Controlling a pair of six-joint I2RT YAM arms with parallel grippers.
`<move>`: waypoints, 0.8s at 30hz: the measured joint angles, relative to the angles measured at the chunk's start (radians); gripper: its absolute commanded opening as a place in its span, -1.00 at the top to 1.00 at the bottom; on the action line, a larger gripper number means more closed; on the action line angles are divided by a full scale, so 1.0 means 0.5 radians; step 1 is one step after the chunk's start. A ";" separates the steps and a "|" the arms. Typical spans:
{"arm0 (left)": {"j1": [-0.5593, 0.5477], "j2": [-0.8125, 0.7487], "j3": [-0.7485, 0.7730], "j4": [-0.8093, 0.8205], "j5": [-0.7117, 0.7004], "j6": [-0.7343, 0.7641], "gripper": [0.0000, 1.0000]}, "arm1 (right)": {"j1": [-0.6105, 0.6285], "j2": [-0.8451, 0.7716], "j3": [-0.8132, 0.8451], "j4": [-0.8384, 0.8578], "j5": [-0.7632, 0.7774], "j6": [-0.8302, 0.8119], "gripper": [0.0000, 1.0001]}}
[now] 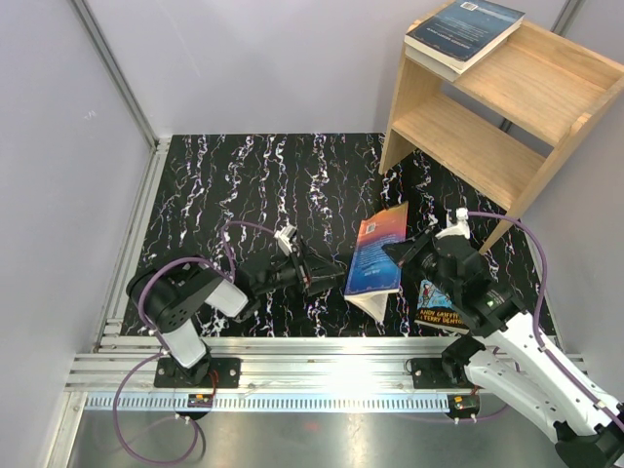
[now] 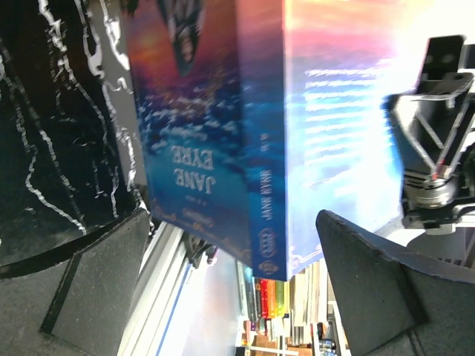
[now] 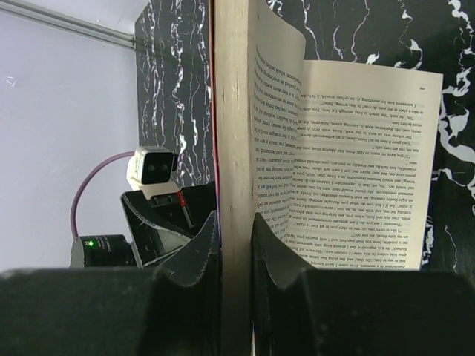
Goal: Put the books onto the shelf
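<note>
A blue-and-orange "Jane Eyre" book (image 1: 378, 255) stands on edge above the table's middle, and my right gripper (image 1: 402, 255) is shut on a thick part of its page block (image 3: 234, 148). The remaining pages (image 3: 364, 163) hang open to the right. My left gripper (image 1: 327, 281) is open, facing the book's spine (image 2: 263, 170), with a finger on each side and apart from it. A dark blue-grey book (image 1: 466, 29) lies on the top board of the light wooden shelf (image 1: 507, 107). A blue-yellow Treehouse book (image 1: 436, 307) lies flat under my right arm.
The shelf stands at the back right on the black marbled table (image 1: 253, 185). Grey walls close in the left and back. An aluminium rail (image 1: 292, 356) runs along the near edge by the arm bases.
</note>
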 measured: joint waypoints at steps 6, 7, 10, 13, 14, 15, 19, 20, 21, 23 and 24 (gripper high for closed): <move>0.001 -0.007 0.004 0.000 -0.014 -0.027 -0.97 | 0.000 0.008 -0.006 0.039 -0.024 0.018 1.00; 0.000 -0.005 0.012 0.000 -0.014 -0.032 -0.97 | 0.000 0.013 -0.011 0.062 -0.034 0.026 1.00; -0.008 0.004 0.059 0.001 -0.014 -0.040 -0.97 | 0.000 0.047 -0.078 0.198 -0.076 0.081 1.00; -0.034 0.012 0.106 0.001 -0.020 -0.044 -0.98 | 0.000 0.104 -0.185 0.388 -0.138 0.150 1.00; -0.043 0.012 0.118 0.001 -0.021 -0.048 -0.98 | 0.000 0.126 -0.232 0.462 -0.163 0.175 1.00; -0.048 0.012 0.129 -0.001 -0.021 -0.049 -0.97 | 0.001 0.143 -0.287 0.540 -0.181 0.204 1.00; -0.052 0.012 0.136 -0.044 -0.021 -0.054 -0.95 | 0.002 0.160 -0.494 0.808 -0.217 0.305 1.00; -0.052 0.012 0.136 -0.048 -0.021 -0.054 -0.90 | 0.002 0.160 -0.523 0.849 -0.220 0.322 1.00; -0.052 0.012 0.136 -0.056 -0.024 -0.053 -0.81 | 0.002 0.156 -0.556 0.906 -0.225 0.343 1.00; -0.049 0.012 0.136 -0.079 -0.034 -0.060 -0.44 | 0.002 0.140 -0.612 1.003 -0.231 0.372 1.00; -0.047 0.012 0.136 -0.095 -0.040 -0.055 -0.31 | 0.002 0.132 -0.636 1.047 -0.233 0.390 1.00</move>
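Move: Jane Eyre hangs from the right hand's pinch, its middle about 3 cm left of that hand, 1 cm ahead and 5 cm lower. From the wide-open left hand that middle lies some 11 cm right, 4 cm ahead and 4 cm higher, the spine facing its fingers. The left hand's opening is about 14 cm left of the right hand, 3 cm back and 9 cm lower; the Treehouse book lies about 14 cm right of the right hand, 3 cm back and 20 cm lower. Jane Eyre is carried down and left by the right hand, about 4 cm each way, spine side tilting up some 15 degrees, towards the left hand's open fingers, while the right fingers keep their pinch on the page edge. The left hand eases about 1.5 cm right to meet it, rises and sinks a little, and begins closing around the spine. ##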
